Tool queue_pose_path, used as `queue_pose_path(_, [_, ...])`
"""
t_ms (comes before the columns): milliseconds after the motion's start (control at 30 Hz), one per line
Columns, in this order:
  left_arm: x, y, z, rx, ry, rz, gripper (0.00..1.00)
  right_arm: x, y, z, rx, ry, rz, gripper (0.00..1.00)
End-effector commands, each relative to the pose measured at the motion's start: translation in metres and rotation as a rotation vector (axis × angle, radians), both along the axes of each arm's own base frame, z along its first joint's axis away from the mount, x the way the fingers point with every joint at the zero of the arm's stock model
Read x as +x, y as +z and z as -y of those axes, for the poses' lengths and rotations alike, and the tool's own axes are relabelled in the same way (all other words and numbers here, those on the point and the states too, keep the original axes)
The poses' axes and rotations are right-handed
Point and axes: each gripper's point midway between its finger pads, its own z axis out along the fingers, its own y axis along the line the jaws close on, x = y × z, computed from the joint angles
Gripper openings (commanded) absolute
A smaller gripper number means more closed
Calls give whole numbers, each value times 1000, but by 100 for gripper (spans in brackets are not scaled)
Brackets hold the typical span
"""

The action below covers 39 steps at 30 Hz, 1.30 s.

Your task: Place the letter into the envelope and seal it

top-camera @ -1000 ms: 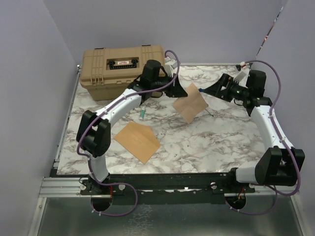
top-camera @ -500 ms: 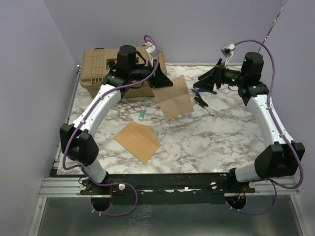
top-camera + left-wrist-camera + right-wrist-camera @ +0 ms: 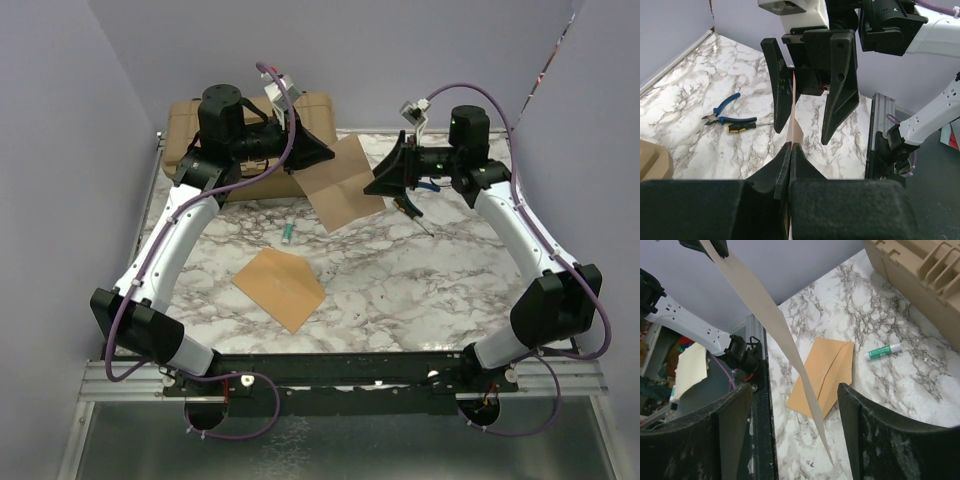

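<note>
The letter [image 3: 345, 185], a pale tan sheet, hangs in the air above the back of the table, and my left gripper [image 3: 318, 156] is shut on its left edge. The left wrist view shows the letter [image 3: 793, 112] edge-on, pinched between my closed fingertips [image 3: 791, 150]. My right gripper [image 3: 378, 183] is open, one finger on each side of the letter's right edge, not touching it. In the right wrist view the letter [image 3: 767, 315] runs as a thin strip between the spread fingers [image 3: 730, 435]. The orange-brown envelope [image 3: 280, 288] lies flat on the table, flap open.
A tan hard case [image 3: 185, 125] stands at the back left, partly hidden by the left arm. A green-capped glue stick [image 3: 288, 233] lies between the case and the envelope. Blue-handled pliers [image 3: 722, 111] and a yellow-handled screwdriver [image 3: 742, 126] lie under the right gripper. Lavender walls enclose the table.
The left arm has lifted the letter higher and swung it left and back. The right gripper has moved left until its jaws straddle the letter's edge, and they have narrowed somewhat.
</note>
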Motion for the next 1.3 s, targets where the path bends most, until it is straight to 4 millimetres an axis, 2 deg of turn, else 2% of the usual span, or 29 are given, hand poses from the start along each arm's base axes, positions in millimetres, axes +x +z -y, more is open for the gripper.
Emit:
queue_pose_path(0, [-5,13,-4,-4,22,49,0,-12,2,-5,28,72,-11,68])
queue_pose_path(233, [-10,26,-3,-25,1,47,0,-22,5,-19,47,130,-35,29])
queue_pose_path(333, [-13,29,-4,-31,-4,47,0,-13,11,-22,62,92,-39,2])
queue_pose_path(433, [-15,34,-5,-36,4,54,0,5,13,-22,47,-20,-21,1])
queue_pose_path(467, [-15,35,-5,-38,8,56,5,13,14,-20,40,-68,-11,0])
queue_pose_path(567, [-17,41,-8,-43,30,73,55,31,21,-14,24,-196,48,0])
queue_pose_path(633, [-18,46,-11,-48,45,85,74,41,29,-9,17,-274,92,1])
queue_pose_path(667, [-19,50,-12,-52,54,95,81,45,34,-6,14,-311,113,0])
queue_pose_path(767, [-23,63,-17,-65,84,135,93,52,53,2,25,-388,196,0])
queue_pose_path(833, [-21,73,-22,-81,133,154,99,53,67,6,40,-416,258,0])
queue_pose_path(900, [-16,86,-27,-111,196,165,99,49,84,8,70,-420,347,0])
queue_pose_path(1033, [-10,113,-30,-228,263,113,99,39,104,12,82,-407,480,0])
queue_pose_path(1167, [-12,116,-22,-264,207,80,99,24,125,12,116,-366,582,0])
queue_pose_path(1267, [-11,124,-25,-289,231,97,99,26,134,15,123,-395,622,0])
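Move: The left fingers still grip the upper-left edge of the letter, whose middle lies about 4 cm back, 3 cm right and 4 cm below them. From the open right gripper, the letter's middle is some 6 cm left, 3 cm back and 4 cm up. Far below the right hand, roughly 31 cm down, the glue stick lies 20 cm left and 4 cm ahead, and the envelope 21 cm left and 11 cm back. Close the right gripper on the letter's right-hand edge while easing it about 2 cm left and back, with the left hand holding nearly still. Then open the left fingers wide to let go. Carry the letter with the right hand some 6 cm forward, turning clockwise, then about 10 cm up, rolling the wrist roughly 30 degrees; raise the empty left hand about 10 cm and draw it slightly left. ##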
